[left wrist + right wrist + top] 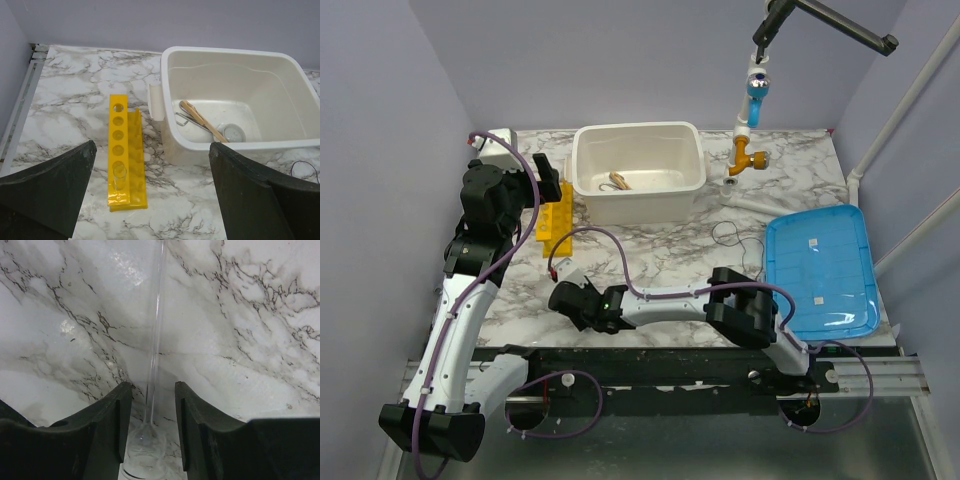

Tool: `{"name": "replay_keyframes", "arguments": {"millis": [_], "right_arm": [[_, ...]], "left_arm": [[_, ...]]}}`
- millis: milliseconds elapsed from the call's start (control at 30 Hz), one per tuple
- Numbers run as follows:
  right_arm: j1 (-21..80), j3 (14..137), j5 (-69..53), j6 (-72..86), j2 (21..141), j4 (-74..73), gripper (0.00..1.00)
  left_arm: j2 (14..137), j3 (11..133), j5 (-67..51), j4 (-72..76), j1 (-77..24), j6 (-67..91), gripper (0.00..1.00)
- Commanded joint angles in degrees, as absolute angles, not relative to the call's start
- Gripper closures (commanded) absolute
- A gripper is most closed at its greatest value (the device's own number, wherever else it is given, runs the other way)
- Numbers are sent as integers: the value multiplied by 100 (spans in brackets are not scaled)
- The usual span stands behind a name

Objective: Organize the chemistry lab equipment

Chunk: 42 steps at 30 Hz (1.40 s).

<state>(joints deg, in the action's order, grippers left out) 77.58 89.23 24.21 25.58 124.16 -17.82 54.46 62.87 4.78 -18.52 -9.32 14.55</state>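
Observation:
A clear glass piece with a round bulb [146, 440] and a long thin stem [156, 330] lies on the marble table. My right gripper [153, 387] [570, 300] is low over it, jaws narrowed to either side of the bulb, with a gap still showing on the right. The yellow holed tube rack [125, 150] [555, 215] lies flat beside the basin and holds one clear tube [120, 177]. My left gripper [152, 145] [548, 180] hangs wide open and empty above the table near the rack. Inside the white basin [235, 145] lie a tan wooden stick [202, 120], silver metal tongs [184, 119] and a small glass dish [232, 132].
The white basin [638, 135] stands at the back centre. A blue tray [820, 275] lies at the right edge. A tap with a yellow valve [752, 155] stands at the back right, and a thin black wire loop [735, 240] lies in front of it.

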Motion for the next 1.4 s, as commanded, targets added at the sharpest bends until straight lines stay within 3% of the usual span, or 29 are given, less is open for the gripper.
{"name": "replay_keyframes", "arguments": {"millis": [0, 467, 633, 1367], "right_arm": [[7797, 9212, 2802, 2556, 12609, -2039, 56], [7794, 9231, 3294, 2575, 12851, -2376, 81], [7792, 9162, 3347, 2664, 12704, -2298, 98], [7531, 7967, 4907, 2831, 9821, -2995, 99]], "left_arm": [[5370, 6337, 504, -1828, -896, 1485, 2], [5335, 6343, 475, -1821, -896, 1477, 1], [5360, 6354, 414, -1819, -896, 1442, 1], [7382, 7464, 4, -2257, -897, 1676, 2]]}}
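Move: The glass tube lies flat at my right fingertips, its narrow stem already between my open fingers just past the wide end; its middle is about 5 cm ahead and 4 cm left, some 1 cm lower. From that hand the yellow rack stands roughly 20 cm ahead and 4 cm left, the white bin about 28 cm ahead and 13 cm right. My left hand has the rack about 4 cm ahead, 2 cm left, 30 cm down, and the tube some 12 cm back, 1 cm right, 33 cm down. I ease my right hand a couple of centimetres forward while closing its fingers, pinching the glass stem beside its wide end, then lift about 14 cm, swinging some 8 cm right and a little forward as the fingers tip up and turn clockwise, roughly 15 degrees each. Late on, my open left hand reaches about 5 cm forward and nearly as far down towards the rack and bin, tipping down. ##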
